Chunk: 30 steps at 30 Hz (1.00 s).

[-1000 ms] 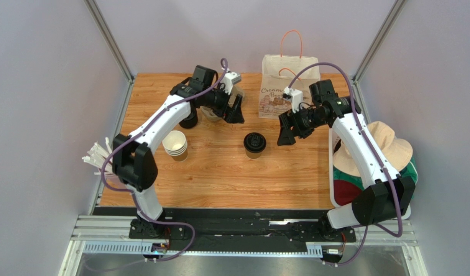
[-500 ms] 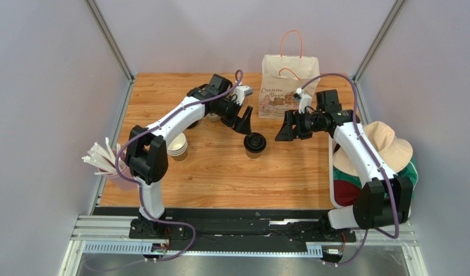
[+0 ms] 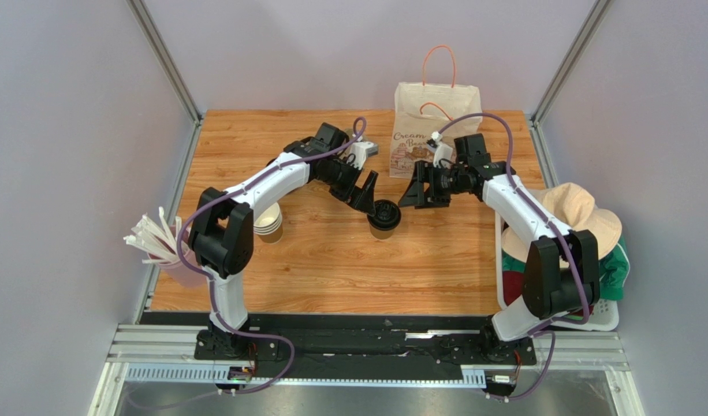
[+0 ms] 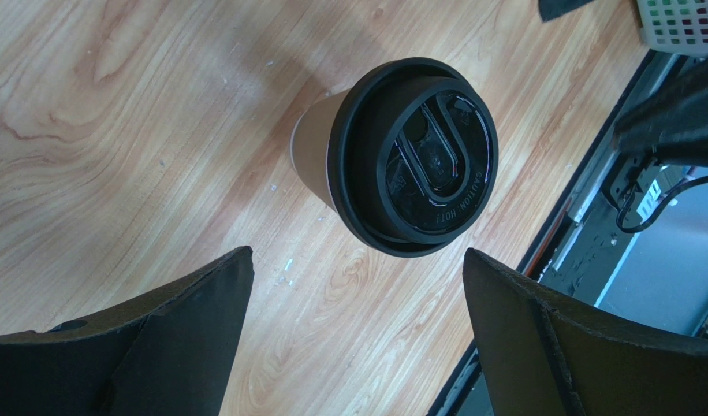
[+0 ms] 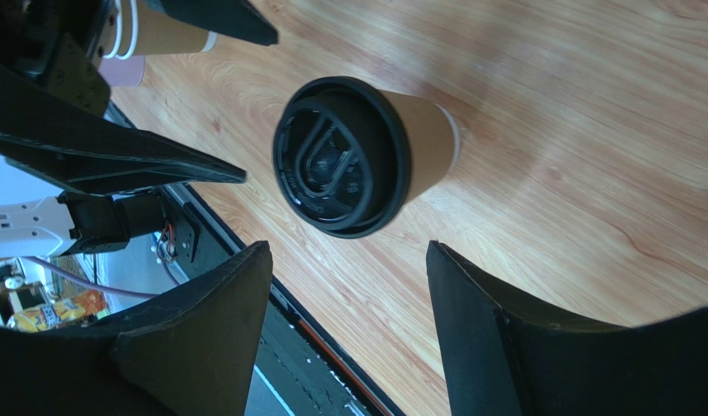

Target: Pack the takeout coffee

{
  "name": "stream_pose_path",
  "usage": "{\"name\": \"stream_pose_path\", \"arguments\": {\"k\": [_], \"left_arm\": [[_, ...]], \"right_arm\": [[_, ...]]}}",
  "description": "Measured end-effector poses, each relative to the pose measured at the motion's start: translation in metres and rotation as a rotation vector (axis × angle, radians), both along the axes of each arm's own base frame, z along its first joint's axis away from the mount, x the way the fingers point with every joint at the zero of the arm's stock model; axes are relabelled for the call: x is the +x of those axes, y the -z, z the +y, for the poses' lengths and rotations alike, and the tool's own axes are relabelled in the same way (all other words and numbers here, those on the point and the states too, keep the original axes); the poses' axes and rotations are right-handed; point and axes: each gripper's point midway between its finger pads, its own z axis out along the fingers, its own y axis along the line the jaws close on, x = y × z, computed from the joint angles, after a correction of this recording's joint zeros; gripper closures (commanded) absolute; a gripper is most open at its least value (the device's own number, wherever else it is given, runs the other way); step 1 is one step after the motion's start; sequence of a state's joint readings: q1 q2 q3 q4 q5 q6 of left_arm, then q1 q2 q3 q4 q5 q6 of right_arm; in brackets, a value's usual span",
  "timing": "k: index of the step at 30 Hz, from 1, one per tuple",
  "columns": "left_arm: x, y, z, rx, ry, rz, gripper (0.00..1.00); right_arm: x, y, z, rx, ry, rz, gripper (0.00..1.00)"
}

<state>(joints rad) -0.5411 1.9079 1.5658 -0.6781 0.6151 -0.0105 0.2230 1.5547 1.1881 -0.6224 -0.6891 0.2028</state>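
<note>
The takeout coffee (image 3: 384,215), a brown paper cup with a black sip lid, stands upright on the wooden table near its middle. My left gripper (image 3: 364,192) hovers just behind and left of the coffee, open, with nothing between its fingers. In the left wrist view the coffee (image 4: 414,156) lies ahead of the left gripper (image 4: 356,260), outside the jaws. My right gripper (image 3: 416,192) is just behind and right of the cup, open and empty. The right wrist view shows the coffee (image 5: 344,156) beyond the right gripper (image 5: 347,251).
A paper bag (image 3: 427,130) with orange handles stands upright at the back, behind both grippers. A stack of lidless cups (image 3: 266,221) sits left of the coffee. Straws (image 3: 149,238) lie at the left edge. A basket with a hat (image 3: 583,217) sits at the right edge.
Both arms have closed in on the coffee: the left gripper came down and toward me, the right gripper moved left. The right jaws have narrowed a little. The cup has not moved.
</note>
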Motion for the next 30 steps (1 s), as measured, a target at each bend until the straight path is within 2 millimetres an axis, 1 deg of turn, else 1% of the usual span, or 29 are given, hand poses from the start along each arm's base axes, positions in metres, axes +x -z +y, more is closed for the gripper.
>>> {"name": "stream_pose_path", "arguments": {"k": [3,6,11,16,20,24,30], "left_arm": [[0.001,0.001,0.000,0.001,-0.001,-0.005,0.01],[0.002,0.002,0.000,-0.002,-0.002,-0.011,0.02],[0.002,0.006,0.000,0.002,-0.004,-0.011,0.02],[0.003,0.007,0.000,0.003,-0.007,-0.016,0.02],[0.005,0.007,0.000,0.003,-0.009,-0.023,0.02],[0.005,0.009,0.001,0.007,-0.012,-0.026,0.02],[0.007,0.010,0.002,0.014,-0.019,-0.035,0.03]], "right_arm": [[-0.002,0.001,0.013,0.000,-0.022,-0.019,0.30],[-0.004,0.009,0.021,-0.013,-0.031,-0.011,0.25],[0.000,0.028,0.019,-0.051,-0.007,0.023,0.22],[0.005,0.039,0.019,-0.061,0.006,0.044,0.23],[0.007,0.048,0.022,-0.052,0.006,0.070,0.25],[0.007,0.053,0.024,-0.042,0.005,0.092,0.26],[0.008,0.050,0.029,-0.011,-0.002,0.094,0.28]]}}
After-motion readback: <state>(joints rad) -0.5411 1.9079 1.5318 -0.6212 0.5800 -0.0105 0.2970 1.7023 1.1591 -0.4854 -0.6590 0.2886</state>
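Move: The lidded coffee cup stands between the two open hands: from the right hand its middle is about 6 cm to the left, 5 cm back and 9 cm below; from the left hand, about 3 cm to the right, 4 cm back and 7 cm below. The paper bag's middle is some 13 cm ahead of the right hand and 5 cm to its right. The stacked cups stand about 23 cm left of the left hand and 4 cm back; the cup carrier is roughly 15 cm ahead of it and 7 cm left. Closing in on the lidded cup from its right, the right hand slides about 2 cm left, then sinks some 5 cm and edges a little farther left, bringing its open fingertips close beside the lid, with a slight wrist tilt. The left hand stays open on the other side, settling only about 1 cm lower. Whether a fingertip touches the lid can't be made out. ##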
